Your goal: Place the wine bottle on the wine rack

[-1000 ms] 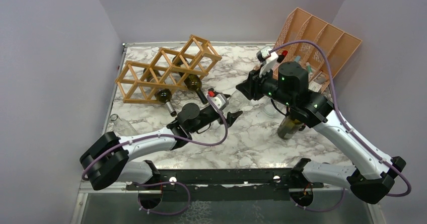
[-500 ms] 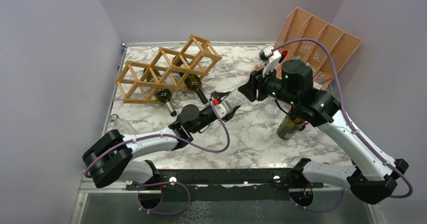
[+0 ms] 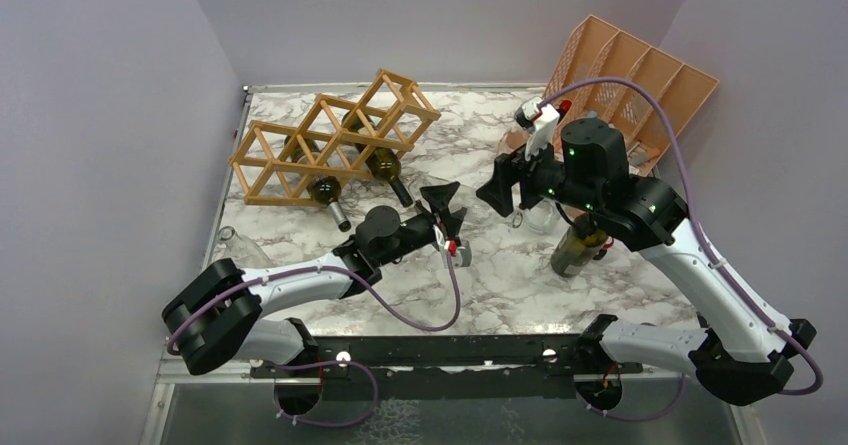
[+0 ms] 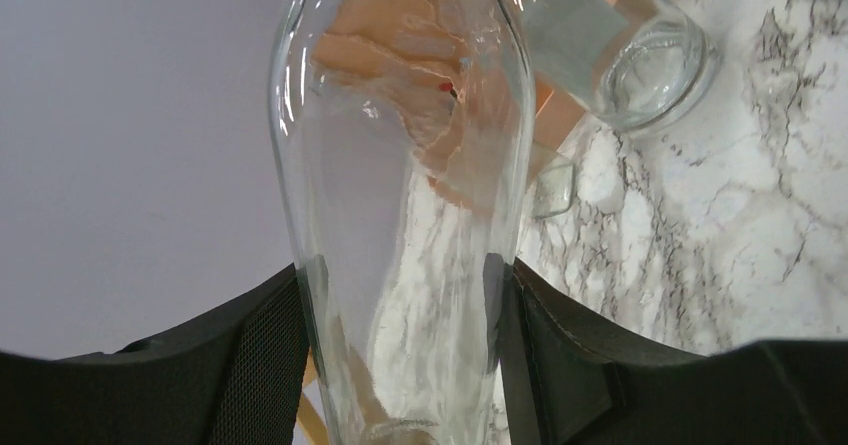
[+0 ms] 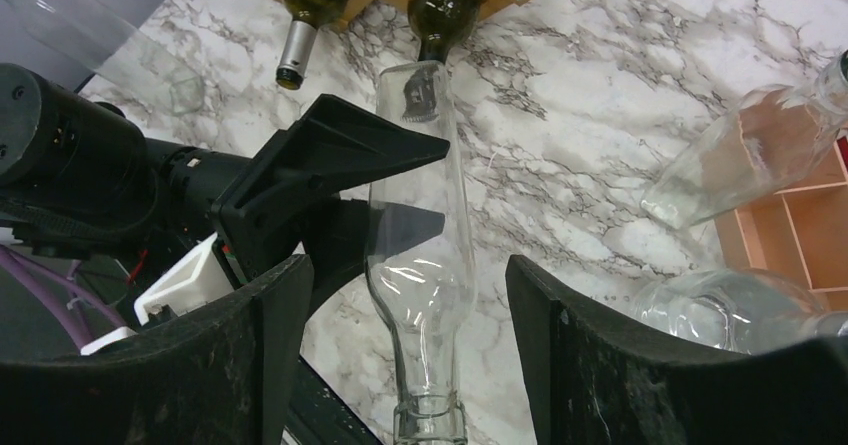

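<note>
A clear glass wine bottle (image 4: 400, 165) hangs above the marble table, lying between the two grippers (image 3: 478, 202). My left gripper (image 4: 400, 355) is shut on its body, one black finger (image 4: 260, 355) pressed to each side. My right gripper (image 5: 405, 295) stands open around the neck (image 5: 425, 405), with a gap on both sides. The bottle's base points towards the wine rack (image 3: 330, 135), a tan wooden lattice at the back left. Two dark bottles (image 3: 325, 190) (image 3: 385, 165) lie in the rack.
A peach slotted organizer (image 3: 630, 75) leans at the back right. A dark green bottle (image 3: 578, 250) stands under the right arm. Clear bottles stand by the organizer (image 5: 740, 155) (image 5: 720, 310). Another clear bottle (image 3: 235, 245) stands at the table's left edge.
My left gripper closed on the clear bottle's body and its wrist rolled. My right gripper, shut on the neck before, has opened and let go.
</note>
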Action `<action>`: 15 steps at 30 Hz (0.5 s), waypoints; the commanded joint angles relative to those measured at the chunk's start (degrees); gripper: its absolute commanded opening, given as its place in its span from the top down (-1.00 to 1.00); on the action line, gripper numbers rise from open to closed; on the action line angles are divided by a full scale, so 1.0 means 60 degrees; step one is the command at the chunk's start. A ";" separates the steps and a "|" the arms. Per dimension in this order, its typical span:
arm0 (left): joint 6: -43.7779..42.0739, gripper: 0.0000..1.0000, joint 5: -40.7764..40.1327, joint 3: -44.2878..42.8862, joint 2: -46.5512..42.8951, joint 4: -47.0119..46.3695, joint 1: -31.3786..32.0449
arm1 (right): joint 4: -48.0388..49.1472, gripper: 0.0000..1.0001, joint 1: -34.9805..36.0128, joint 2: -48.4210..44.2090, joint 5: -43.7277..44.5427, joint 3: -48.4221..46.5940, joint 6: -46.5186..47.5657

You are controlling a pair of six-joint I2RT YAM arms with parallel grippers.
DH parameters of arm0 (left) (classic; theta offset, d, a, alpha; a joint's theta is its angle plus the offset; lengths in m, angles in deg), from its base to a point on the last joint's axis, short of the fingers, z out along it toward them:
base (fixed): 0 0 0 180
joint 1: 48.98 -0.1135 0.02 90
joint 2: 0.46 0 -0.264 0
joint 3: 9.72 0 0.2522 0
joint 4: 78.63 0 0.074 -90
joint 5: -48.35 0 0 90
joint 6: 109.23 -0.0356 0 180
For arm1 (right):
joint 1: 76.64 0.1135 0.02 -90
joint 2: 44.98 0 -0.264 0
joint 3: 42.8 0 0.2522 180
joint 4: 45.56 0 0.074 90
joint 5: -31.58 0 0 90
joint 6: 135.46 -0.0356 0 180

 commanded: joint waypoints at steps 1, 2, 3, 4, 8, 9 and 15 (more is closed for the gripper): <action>-0.2127 1.00 0.0626 -0.0462 -0.0470 0.0034 -0.0003 | -0.0235 -0.48 0.0050 0.0105 -0.0411 0.0243 0.0342; -0.2251 1.00 0.0714 -0.0452 -0.0484 0.0078 -0.0003 | -0.0250 -0.48 0.0050 0.0135 -0.0405 0.0367 0.0348; -0.2350 1.00 0.0775 -0.0446 -0.0499 0.0108 0.0002 | -0.0263 -0.48 0.0039 0.0164 -0.0386 0.0465 0.0356; -0.2425 1.00 0.0816 -0.0439 -0.0514 0.0124 -0.0001 | -0.0259 -0.48 0.0049 0.0197 -0.0376 0.0575 0.0357; -0.2673 1.00 0.0891 -0.0380 -0.0574 0.0155 -0.0003 | -0.0256 -0.49 0.0050 0.0293 -0.0498 0.1023 0.0350; -0.2707 1.00 0.0893 -0.0367 -0.0582 0.0154 -0.0003 | -0.0229 -0.49 0.0050 0.0303 -0.0517 0.1130 0.0343; -0.2857 1.00 0.0882 -0.0389 -0.0581 0.0269 -0.0003 | 0.0188 -0.48 0.0043 0.0339 -0.0661 0.1776 0.0135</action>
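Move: The clear bottle lies in my left hand. Its free neck is about 9 cm below my open right fingers, 2 cm back and 2 cm to the right; from my left hand it is some 5 cm back, 9 cm right and 2 cm up. From my right hand, the racked green bottle is roughly 11 cm ahead, 21 cm left and well below; the clear jug stands about 11 cm to the right and level, the standing dark bottle 18 cm right and 8 cm back. I drop my right hand almost straight down, about 7 cm, onto the neck end of the clear bottle, speeding up after a slow start; its fingers stay open and tip some 10 degrees further down. My left hand keeps its grip on the body nearly in place, and rolls about 15 degrees so the neck dips, easing off towards the end. ##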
